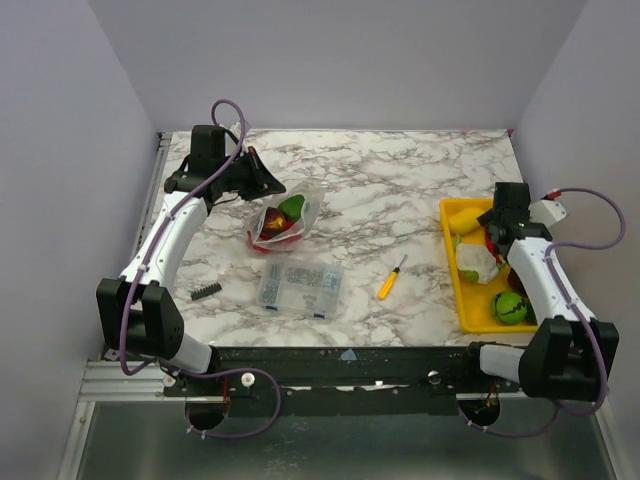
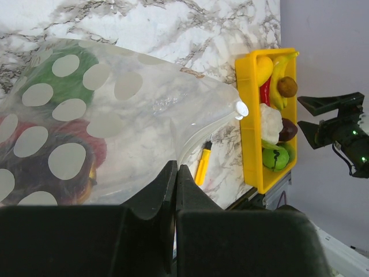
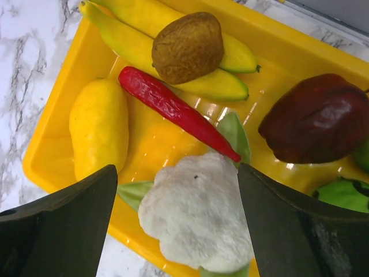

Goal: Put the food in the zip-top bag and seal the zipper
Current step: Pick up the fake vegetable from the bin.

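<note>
The zip-top bag [image 1: 286, 219] lies left of centre, see-through with white dots [image 2: 115, 115], holding green [image 2: 57, 78] and red food [image 1: 272, 228]. My left gripper [image 1: 262, 183] is shut on the bag's near edge [image 2: 176, 168]. The zipper rim ends at a small white tab [image 2: 242, 109] facing the tray. My right gripper [image 1: 488, 233] is open over the yellow tray [image 1: 462, 285], its jaws [image 3: 177, 173] either side of the white cauliflower [image 3: 196, 216], apart from it. Bananas [image 3: 135, 43], a brown fruit [image 3: 187, 46], a red chilli [image 3: 173, 109], a yellow fruit [image 3: 99, 133] and a dark red fruit [image 3: 320, 118] lie in the tray [image 3: 55, 138].
A rigid clear compartment box [image 1: 300, 286] sits near the front. A yellow-handled screwdriver [image 1: 390, 279] lies between the box and the tray, also in the left wrist view [image 2: 202, 164]. A small black part [image 1: 205, 291] lies front left. A green ball [image 1: 509, 307] is at the tray's near end.
</note>
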`<state>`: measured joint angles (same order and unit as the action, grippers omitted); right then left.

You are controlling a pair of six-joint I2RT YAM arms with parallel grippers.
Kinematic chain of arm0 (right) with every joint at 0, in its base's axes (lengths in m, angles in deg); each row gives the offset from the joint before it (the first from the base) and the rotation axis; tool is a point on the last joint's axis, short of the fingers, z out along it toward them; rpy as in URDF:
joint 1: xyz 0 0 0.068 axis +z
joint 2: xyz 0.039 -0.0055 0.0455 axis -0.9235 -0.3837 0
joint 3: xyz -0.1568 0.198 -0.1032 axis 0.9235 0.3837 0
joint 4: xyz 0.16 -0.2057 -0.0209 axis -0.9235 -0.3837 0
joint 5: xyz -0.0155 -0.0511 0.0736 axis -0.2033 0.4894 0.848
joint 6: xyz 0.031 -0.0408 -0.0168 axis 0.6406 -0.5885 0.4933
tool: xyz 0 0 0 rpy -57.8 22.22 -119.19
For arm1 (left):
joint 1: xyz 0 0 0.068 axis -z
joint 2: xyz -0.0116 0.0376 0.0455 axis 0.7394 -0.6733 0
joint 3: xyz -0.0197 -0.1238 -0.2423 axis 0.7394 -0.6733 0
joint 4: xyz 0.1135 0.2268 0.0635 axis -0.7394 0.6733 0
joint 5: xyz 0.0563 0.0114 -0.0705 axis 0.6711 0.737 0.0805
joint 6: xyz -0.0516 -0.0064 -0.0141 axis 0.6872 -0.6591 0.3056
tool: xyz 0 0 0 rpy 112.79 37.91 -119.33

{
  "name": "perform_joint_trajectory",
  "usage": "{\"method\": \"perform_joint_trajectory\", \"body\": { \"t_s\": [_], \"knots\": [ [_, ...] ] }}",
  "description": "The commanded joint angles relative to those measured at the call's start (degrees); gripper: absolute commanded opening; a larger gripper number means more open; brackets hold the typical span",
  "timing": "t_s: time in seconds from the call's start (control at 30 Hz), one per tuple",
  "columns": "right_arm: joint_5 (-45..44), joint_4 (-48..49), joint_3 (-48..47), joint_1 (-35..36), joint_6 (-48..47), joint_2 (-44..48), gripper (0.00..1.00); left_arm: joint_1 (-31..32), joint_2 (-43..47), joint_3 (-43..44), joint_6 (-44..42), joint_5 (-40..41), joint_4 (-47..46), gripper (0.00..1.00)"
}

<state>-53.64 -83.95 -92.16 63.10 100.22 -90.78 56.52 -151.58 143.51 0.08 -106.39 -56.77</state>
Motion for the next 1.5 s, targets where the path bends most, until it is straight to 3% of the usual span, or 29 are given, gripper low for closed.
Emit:
{"method": "perform_joint_trajectory", "body": {
  "t_s": [0.0,0.2,0.4,1.0,1.2,1.37,1.47],
  "knots": [
    [1.4,5.6,-3.0,-2.0,-1.4,-6.7,0.87,-0.1,0.8,-0.4,0.2,-1.9,-0.9,0.00],
    [10.2,12.6,-2.4,-6.4,-10.5,-12.9,0.86,0.0,0.8,-0.2,0.0,-1.8,-0.6,0.00],
    [13.4,14.2,-6.0,-6.7,-17.7,-20.5,0.57,0.0,0.3,-0.1,0.3,-2.5,-0.8,0.00],
    [8.1,14.2,-12.7,-6.7,-26.3,-36.0,0.52,-0.1,0.0,-0.3,0.8,-3.5,-1.1,0.00],
    [8.8,12.4,-13.9,-6.5,-27.2,-38.6,0.38,-0.1,0.0,-0.3,0.9,-3.8,-1.2,0.00],
    [6.9,9.0,-16.3,-4.8,-27.1,-35.7,0.29,-0.1,-0.1,-0.3,1.0,-3.9,-1.2,0.00],
    [5.7,6.1,-18.3,-3.8,-26.9,-32.6,0.18,0.0,0.1,-0.2,0.9,-3.9,-1.2,0.00]
  ]
}}
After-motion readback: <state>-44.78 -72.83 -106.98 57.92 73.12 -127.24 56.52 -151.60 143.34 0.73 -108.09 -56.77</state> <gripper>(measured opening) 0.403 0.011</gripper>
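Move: The red pepper lies in the yellow bin about 8 cm ahead of the open right hand, 3 cm to its right and 12 cm below. Around it, at nearly the same depth, are the mango, roughly 14 cm ahead and 3 cm left of the hand, the potato 12 cm ahead and 9 cm right, and the cauliflower only 2 cm ahead and 2 cm left. From the left hand the pepper is some 54 cm to the right, about level fore and aft, and 20 cm down. Down and forward into the bin, the right hand sinks about 11 cm while reaching some 8 cm ahead and drifting slightly right, passing beyond the cauliflower to the red pepper. On the way the wrist tips the fingers more steeply down and turns about 20 degrees counter-clockwise; the wide-open fingers narrow to under half, straddle the pepper between mango and potato, and pinch its sides. The descent ends in a barely noticeable rise. ##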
